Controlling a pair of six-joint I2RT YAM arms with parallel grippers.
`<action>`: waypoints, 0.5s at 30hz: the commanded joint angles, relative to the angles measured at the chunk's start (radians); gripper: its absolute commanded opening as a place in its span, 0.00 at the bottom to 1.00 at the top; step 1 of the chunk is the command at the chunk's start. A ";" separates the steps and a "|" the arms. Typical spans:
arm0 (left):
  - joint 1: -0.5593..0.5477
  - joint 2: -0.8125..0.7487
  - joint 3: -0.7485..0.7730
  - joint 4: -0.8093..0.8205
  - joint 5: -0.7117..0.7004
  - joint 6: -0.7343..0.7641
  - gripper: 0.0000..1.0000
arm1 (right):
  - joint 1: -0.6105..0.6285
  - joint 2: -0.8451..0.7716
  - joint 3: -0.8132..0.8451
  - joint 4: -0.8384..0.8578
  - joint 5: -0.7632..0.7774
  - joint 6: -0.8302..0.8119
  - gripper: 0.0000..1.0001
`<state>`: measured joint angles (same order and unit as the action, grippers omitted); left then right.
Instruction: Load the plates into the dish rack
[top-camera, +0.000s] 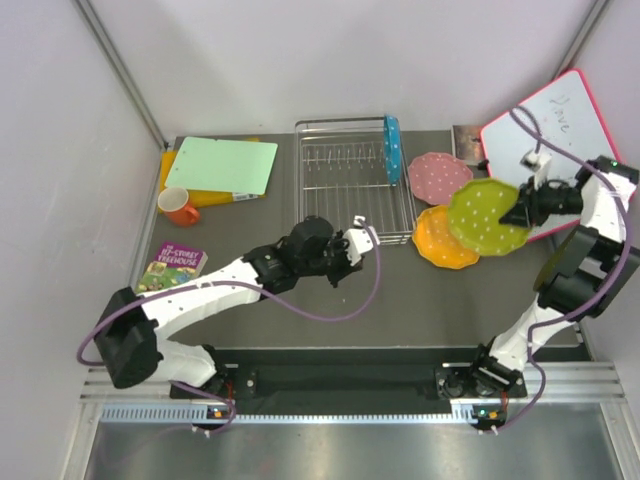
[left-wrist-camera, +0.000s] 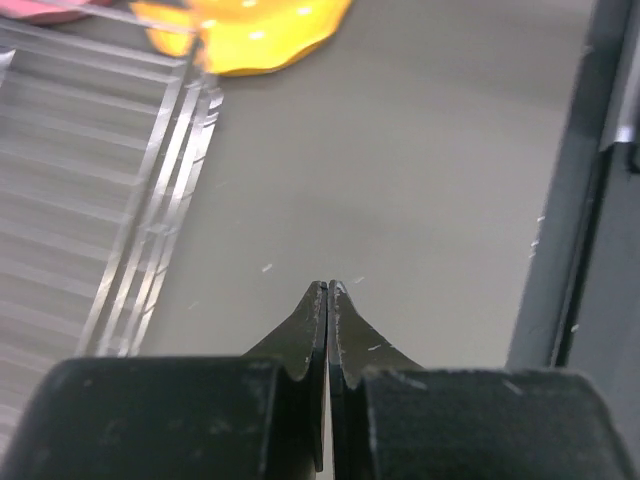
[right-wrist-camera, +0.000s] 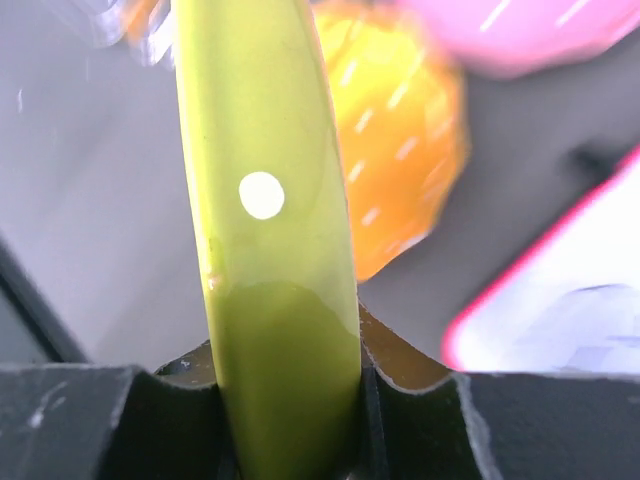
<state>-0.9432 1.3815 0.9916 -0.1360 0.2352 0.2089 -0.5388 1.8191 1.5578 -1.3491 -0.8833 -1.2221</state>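
My right gripper (top-camera: 522, 208) is shut on the rim of the yellow-green plate (top-camera: 485, 216), holding it lifted above the table; in the right wrist view that plate (right-wrist-camera: 270, 220) runs edge-on between the fingers. Below it lie the orange plate (top-camera: 440, 243) and the pink plate (top-camera: 440, 176), both flat on the table right of the dish rack (top-camera: 340, 180). The blue plate (top-camera: 394, 148) stands upright in the rack's right end. My left gripper (top-camera: 358, 240) is shut and empty, raised well above the table just in front of the rack; its wrist view shows the rack's wire edge (left-wrist-camera: 150, 240) and the orange plate (left-wrist-camera: 250, 30).
A green cutting board (top-camera: 222, 165) lies over a yellow one at the back left, with an orange cup (top-camera: 178, 206) and a booklet (top-camera: 172, 268) in front of it. A pink-framed whiteboard (top-camera: 555, 130) leans at the back right, close to my right arm.
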 joint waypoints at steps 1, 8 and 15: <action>0.066 -0.073 -0.070 -0.059 -0.050 0.055 0.00 | -0.004 -0.106 0.200 -0.116 -0.302 0.220 0.00; 0.138 -0.217 -0.110 -0.062 -0.086 0.072 0.00 | 0.126 -0.206 0.397 0.359 -0.166 0.908 0.00; 0.257 -0.334 -0.154 -0.040 -0.093 0.038 0.00 | 0.589 -0.337 0.428 0.809 0.628 1.286 0.00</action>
<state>-0.7403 1.1179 0.8612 -0.2192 0.1608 0.2565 -0.1688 1.5227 1.8145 -0.8536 -0.6449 -0.2508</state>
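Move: The dish rack's middle lies some 38 cm to the left of my plate-holding right hand, 14 cm ahead and 8 cm below. The blue plate standing in it is about 29 cm left, 18 cm ahead and nearly level in height. On the table 12 cm below, the orange plate is 13 cm left and 3 cm back, the pink plate 16 cm left and 13 cm ahead. From my left hand, the rack is about 25 cm straight ahead and 12 cm below. I keep my right fingers' pinch on the green plate's rim and raise it quickly, about 20 cm, drifting forward and, late on, swinging left to bring it over the pink plate on the rack side; the wrist tips the fingers up and turns clockwise, near 30 degrees in all. My empty left hand, still shut, sweeps 10 cm left in front of the rack, turning counter-clockwise. ##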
